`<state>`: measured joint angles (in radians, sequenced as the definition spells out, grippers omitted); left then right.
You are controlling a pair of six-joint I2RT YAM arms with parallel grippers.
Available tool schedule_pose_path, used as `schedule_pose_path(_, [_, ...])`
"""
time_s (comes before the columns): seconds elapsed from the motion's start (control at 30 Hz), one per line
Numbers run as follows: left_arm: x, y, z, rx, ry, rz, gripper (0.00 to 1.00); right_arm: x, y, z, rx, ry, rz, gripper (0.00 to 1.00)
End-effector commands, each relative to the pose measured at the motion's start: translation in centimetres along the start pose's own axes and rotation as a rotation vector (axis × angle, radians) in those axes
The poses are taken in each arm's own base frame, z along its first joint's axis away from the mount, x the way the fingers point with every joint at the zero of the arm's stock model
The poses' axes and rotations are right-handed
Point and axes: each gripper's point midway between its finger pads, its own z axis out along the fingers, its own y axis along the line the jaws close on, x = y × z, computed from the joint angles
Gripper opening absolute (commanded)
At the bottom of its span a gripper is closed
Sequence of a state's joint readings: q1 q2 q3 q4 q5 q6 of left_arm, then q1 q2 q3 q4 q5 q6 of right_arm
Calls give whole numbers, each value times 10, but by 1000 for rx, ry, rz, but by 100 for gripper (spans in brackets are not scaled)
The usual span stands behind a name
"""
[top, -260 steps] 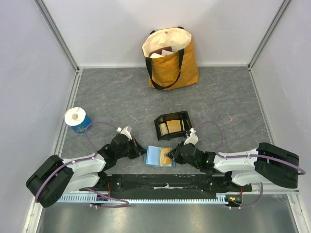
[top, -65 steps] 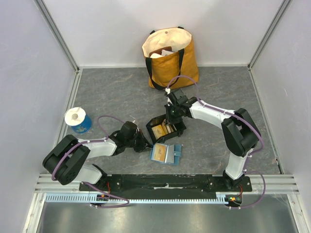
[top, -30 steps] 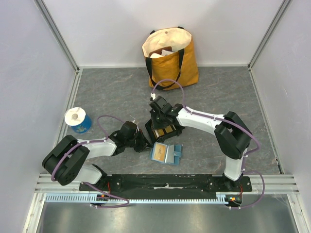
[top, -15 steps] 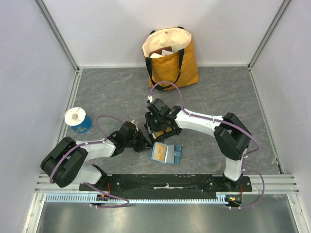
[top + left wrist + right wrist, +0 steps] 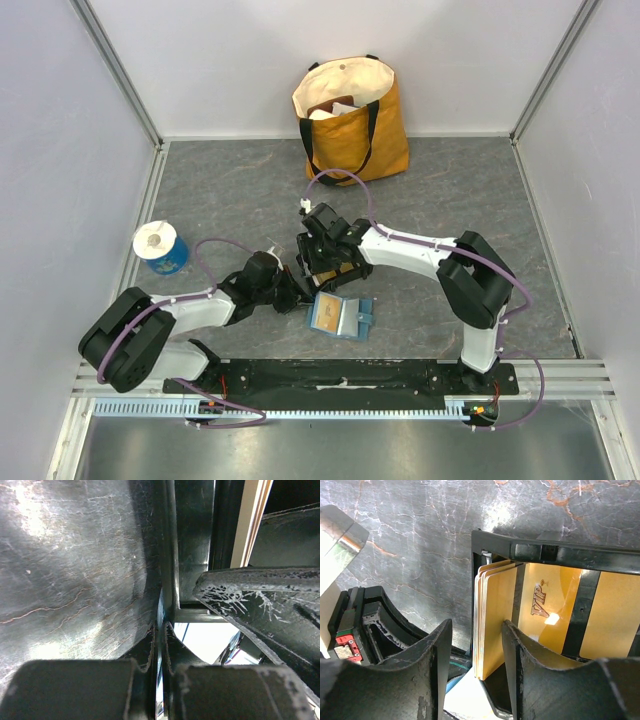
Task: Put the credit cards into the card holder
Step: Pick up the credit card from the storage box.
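Note:
A stack of gold credit cards (image 5: 487,625) stands on edge against the left wall of the black tray (image 5: 555,552). More gold cards (image 5: 545,610) lie flat on the tray's floor. My right gripper (image 5: 477,625) is open and straddles the standing stack, its right finger against the card face and a gap on the left. From above, the right gripper (image 5: 318,262) hangs over the tray (image 5: 352,272). The teal card holder (image 5: 342,315) lies open just in front, with a gold card showing in its left half. My left gripper (image 5: 160,626) is shut, its tips at the tray's near-left corner (image 5: 292,293).
A mustard and cream tote bag (image 5: 350,120) stands at the back wall. A blue cup with a white top (image 5: 160,248) sits at the left. The left arm's fingers (image 5: 370,625) lie close beside the tray's left wall.
My right gripper has shifted a little left over the tray and its jaws have widened round the standing cards. The left gripper stays shut at the tray's corner.

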<state>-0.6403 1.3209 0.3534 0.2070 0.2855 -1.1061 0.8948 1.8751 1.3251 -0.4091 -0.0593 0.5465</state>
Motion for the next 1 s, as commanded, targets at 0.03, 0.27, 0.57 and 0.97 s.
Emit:
schedule_pose_path(0.03, [-7, -2, -2, 12, -37, 21, 2, -13, 15, -6, -81, -34, 6, 49])
schedule_pose_path(0.27, [-7, -1, -2, 10, -38, 18, 2, -17, 17, -13, -119, -48, 27, 42])
schedule_pose_path(0.57, [-8, -1, -2, 9, -40, 19, 2, -16, 14, -14, -125, -41, 38, 31])
schedule_pose_path(0.97, [-7, -1, -2, 8, -34, 21, 2, -13, 16, -14, -149, -29, 39, 27])
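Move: The stack of gold credit cards stands in the left end of the storage box, already between the right hand's open fingers, its middle about 1 cm to the right, level fore and aft, and some 2 cm below. The VIP card lies in the same box, about 4 cm to the right and 4 cm below. The card holder is around 10 cm back and 5 cm to the right. From the left hand, the card stack is roughly 6 cm ahead, 3 cm right and 1 cm higher. The right fingers close from about half open to a third and pinch upright gold cards between the pads, stopping on them. The right hand stays within a centimetre, rolling some 5 degrees left side up, and near the end eases up about half a centimetre. The left hand stays put, shut, keeping its pinch on the card holder's edge. ##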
